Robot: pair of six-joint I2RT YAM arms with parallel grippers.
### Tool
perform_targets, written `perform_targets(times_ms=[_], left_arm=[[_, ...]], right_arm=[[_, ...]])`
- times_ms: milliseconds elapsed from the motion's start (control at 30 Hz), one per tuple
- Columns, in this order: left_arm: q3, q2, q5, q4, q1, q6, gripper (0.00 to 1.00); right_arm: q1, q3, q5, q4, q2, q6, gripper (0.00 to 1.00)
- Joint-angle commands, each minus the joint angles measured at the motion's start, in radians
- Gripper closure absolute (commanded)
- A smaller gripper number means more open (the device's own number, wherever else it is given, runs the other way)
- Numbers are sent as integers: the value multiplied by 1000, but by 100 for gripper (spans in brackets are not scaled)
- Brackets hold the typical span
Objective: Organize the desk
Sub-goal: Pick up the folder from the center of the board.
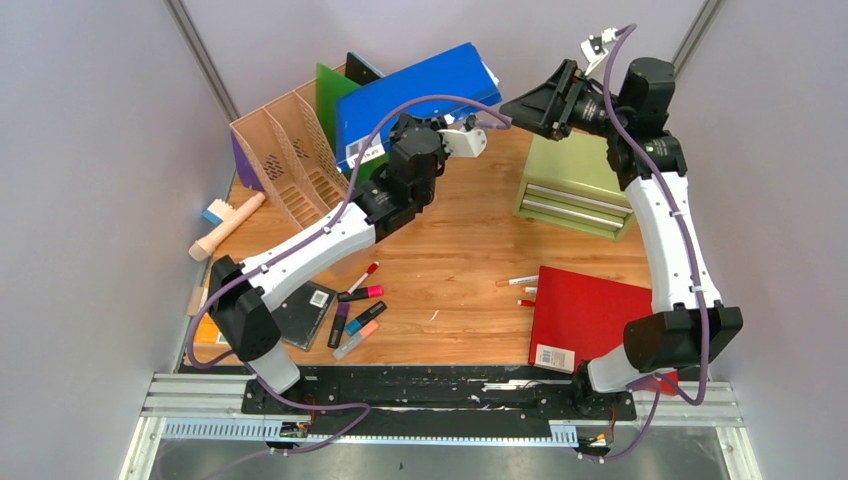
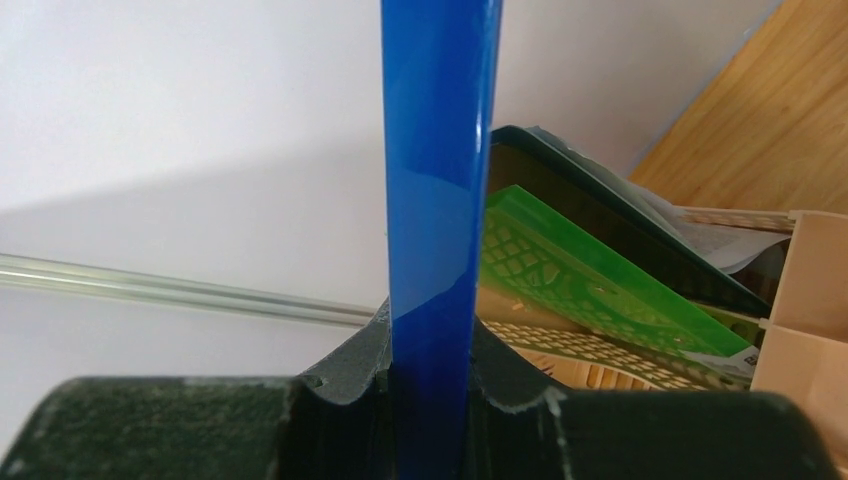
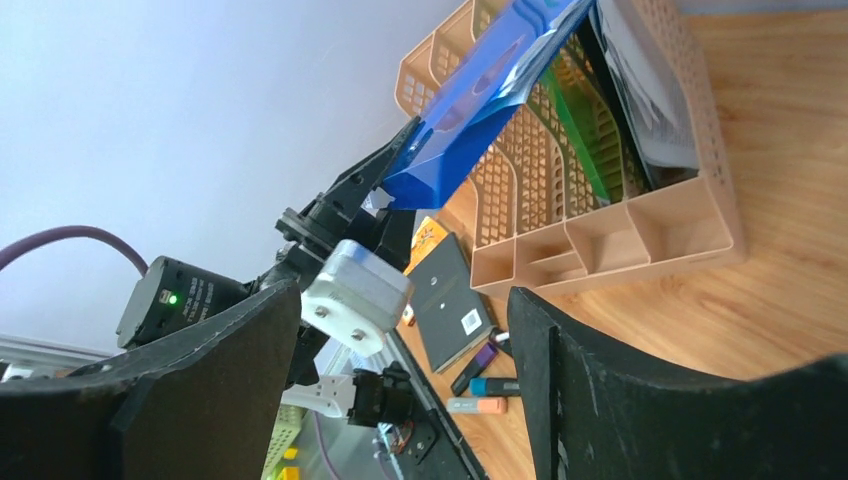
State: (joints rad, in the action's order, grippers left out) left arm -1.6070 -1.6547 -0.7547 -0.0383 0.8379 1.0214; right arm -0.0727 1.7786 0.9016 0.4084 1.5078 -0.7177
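Observation:
A blue folder hangs tilted over the back of the desk, its lower end above the tan file organizer. My left gripper is shut on the folder's lower edge; in the left wrist view the blue folder stands edge-on between the pads of the left gripper. My right gripper hovers open just right of the folder, holding nothing. In the right wrist view the right gripper frames the left arm, with the blue folder over the organizer.
A green folder and a black item stand in the organizer. A green drawer cabinet is at the back right, a red book at the front right. Markers, a black notebook, pens and a wooden brush lie loose.

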Motion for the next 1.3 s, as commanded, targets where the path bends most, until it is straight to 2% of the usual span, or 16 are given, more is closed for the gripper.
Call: perform_targets(times_ms=[0, 200, 567, 833, 967, 1067, 1100, 1233, 1267], left_arm=[[54, 72, -53, 222, 32, 89, 100], [155, 70, -85, 391, 82, 202, 100], [250, 55, -108, 569, 145, 355, 100], [302, 23, -119, 743, 181, 497, 100], [341, -4, -119, 866, 188, 598, 100], [371, -19, -117, 935, 194, 668, 99], [375, -24, -119, 952, 195, 676, 98], [400, -23, -134, 948, 196, 677, 88], [410, -22, -137, 940, 195, 667, 76]], right_arm=[[11, -66, 89, -165, 28, -143, 24], [11, -104, 111, -221, 44, -180, 27], [2, -189, 112, -284, 44, -217, 36], [-4, -235, 134, -342, 47, -261, 59], [-2, -252, 141, -368, 34, -276, 77], [2, -264, 137, -372, 20, -265, 95], [7, -267, 133, -373, 13, -259, 99], [42, -275, 127, -373, -10, -253, 100], [56, -275, 127, -373, -16, -252, 100]])
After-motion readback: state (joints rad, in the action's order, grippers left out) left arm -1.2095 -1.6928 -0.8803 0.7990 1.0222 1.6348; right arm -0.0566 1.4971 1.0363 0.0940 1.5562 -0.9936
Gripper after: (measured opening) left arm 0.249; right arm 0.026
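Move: The left hand already grips the blue folder by its near edge, the folder's middle about 8 cm ahead and level; the right gripper waits some 15 cm to the right, about level in reach and 5 cm higher. From the right hand the folder's middle is roughly 14 cm left, 3 cm ahead and 5 cm below. The rack stands about 16 cm left of the left hand, 5 cm farther out and 30 cm below. Downward, by some 7 cm and tipping about 15 degrees, the open right hand comes onto the right end of the blue folder and late on shuts its fingers, pinching the edge near the corner closest to the robot. Meanwhile the left hand keeps its grip and carries the folder back and right about 7 cm, tilting its fingers up and its left side up. ##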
